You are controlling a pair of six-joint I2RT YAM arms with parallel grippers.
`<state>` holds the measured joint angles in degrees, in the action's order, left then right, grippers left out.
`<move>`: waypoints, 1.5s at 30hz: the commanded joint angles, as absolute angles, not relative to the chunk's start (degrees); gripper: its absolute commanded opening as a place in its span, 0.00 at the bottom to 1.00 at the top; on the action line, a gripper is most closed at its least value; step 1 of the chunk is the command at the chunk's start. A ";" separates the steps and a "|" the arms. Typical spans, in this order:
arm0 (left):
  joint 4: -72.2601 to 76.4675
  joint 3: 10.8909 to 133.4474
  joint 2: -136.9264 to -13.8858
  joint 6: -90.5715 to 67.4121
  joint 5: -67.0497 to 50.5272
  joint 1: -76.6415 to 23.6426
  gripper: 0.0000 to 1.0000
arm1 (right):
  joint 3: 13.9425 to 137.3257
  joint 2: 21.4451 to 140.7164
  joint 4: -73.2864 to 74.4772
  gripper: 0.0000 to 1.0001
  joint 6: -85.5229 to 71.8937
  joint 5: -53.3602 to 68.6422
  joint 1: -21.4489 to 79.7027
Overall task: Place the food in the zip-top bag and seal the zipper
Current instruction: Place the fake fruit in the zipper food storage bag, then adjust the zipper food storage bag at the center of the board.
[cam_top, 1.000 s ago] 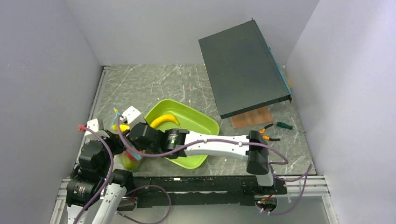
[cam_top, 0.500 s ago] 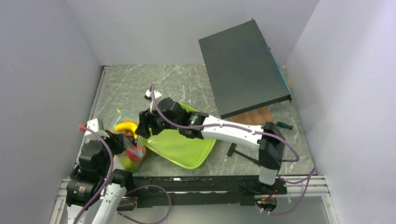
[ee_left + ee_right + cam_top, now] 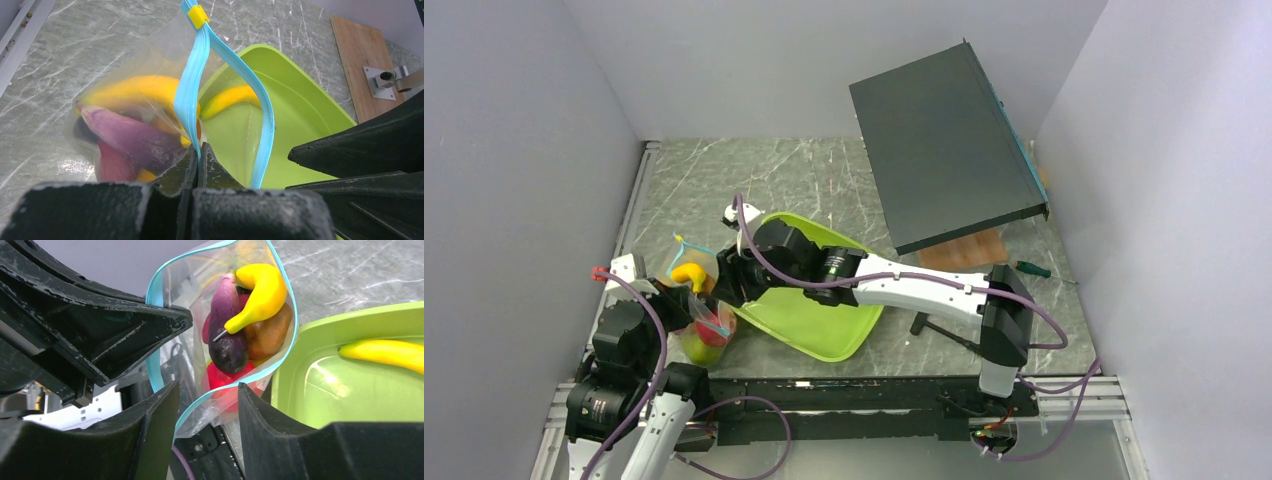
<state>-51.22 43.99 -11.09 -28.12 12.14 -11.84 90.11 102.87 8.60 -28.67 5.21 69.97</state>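
The clear zip-top bag (image 3: 706, 325) hangs open at the table's near left, and my left gripper (image 3: 198, 151) is shut on one side of its blue zipper (image 3: 191, 80). Food is in the bag: a yellow banana (image 3: 260, 290), a dark purple piece (image 3: 227, 330), a brown piece (image 3: 270, 335) and a red piece (image 3: 225, 377). One more banana (image 3: 387, 352) lies in the lime-green tray (image 3: 824, 330). My right gripper (image 3: 206, 390) is open at the bag's mouth. The blue strip runs between its fingers (image 3: 160, 415) without being pinched.
A dark grey slab (image 3: 944, 145) leans at the back right, over a wooden board (image 3: 972, 250). A black T-shaped tool (image 3: 934, 325) and a green-handled tool (image 3: 1032, 269) lie right of the tray. Grey walls close in on three sides.
My right arm swung up and away from the bag over the tray, then dropped back toward the bag's mouth. The tray has stayed in place. My left gripper has kept its hold.
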 commanded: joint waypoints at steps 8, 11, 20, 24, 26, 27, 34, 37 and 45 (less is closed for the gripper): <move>-48.22 44.47 -12.01 -28.01 11.96 -12.12 0.00 | 81.21 94.03 -1.01 0.67 -18.50 6.29 71.04; -48.03 44.30 -12.00 -27.95 11.80 -12.13 0.00 | 76.82 91.49 -6.25 0.76 -17.31 4.42 71.16; -50.54 48.07 -14.01 -28.01 11.69 -12.11 0.00 | 81.00 94.02 -2.95 0.80 -16.61 7.54 66.46; -52.97 53.48 -15.88 -29.43 10.56 -12.13 0.00 | 82.98 96.32 -0.56 0.80 -15.02 6.75 65.63; -53.60 54.77 -17.03 -30.40 9.18 -12.13 0.00 | 84.36 97.34 4.13 0.79 -14.14 4.28 65.59; -54.00 55.38 -17.65 -30.67 8.51 -12.13 0.00 | 84.71 97.52 5.48 0.79 -13.63 4.40 65.57; -58.05 63.03 -25.32 -26.61 1.09 -12.13 0.00 | 80.30 92.84 3.80 0.80 -8.59 8.63 64.32; -60.18 66.72 -29.18 -22.82 -5.62 -12.13 0.00 | 77.61 89.07 2.48 0.80 -10.67 14.45 61.40; -62.65 77.56 -34.73 -16.78 -19.34 -12.13 0.00 | 69.86 78.86 -1.02 0.81 -10.70 16.97 60.67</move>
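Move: The banana left in the tray lies about 8 cm ahead and 5 cm to the right of the empty right hand, some 18 cm below. The open bag mouth is about 6 cm to that hand's left, 1 cm ahead; the tray's middle is roughly 13 cm right and 1 cm back. From the left hand, which is pinching the bag's rim, that banana lies some 8 cm ahead, 13 cm right and 17 cm lower. Right hand opens wide, leaving the bag about 9 cm rightward; left lifts it some 8 cm, swinging right. ##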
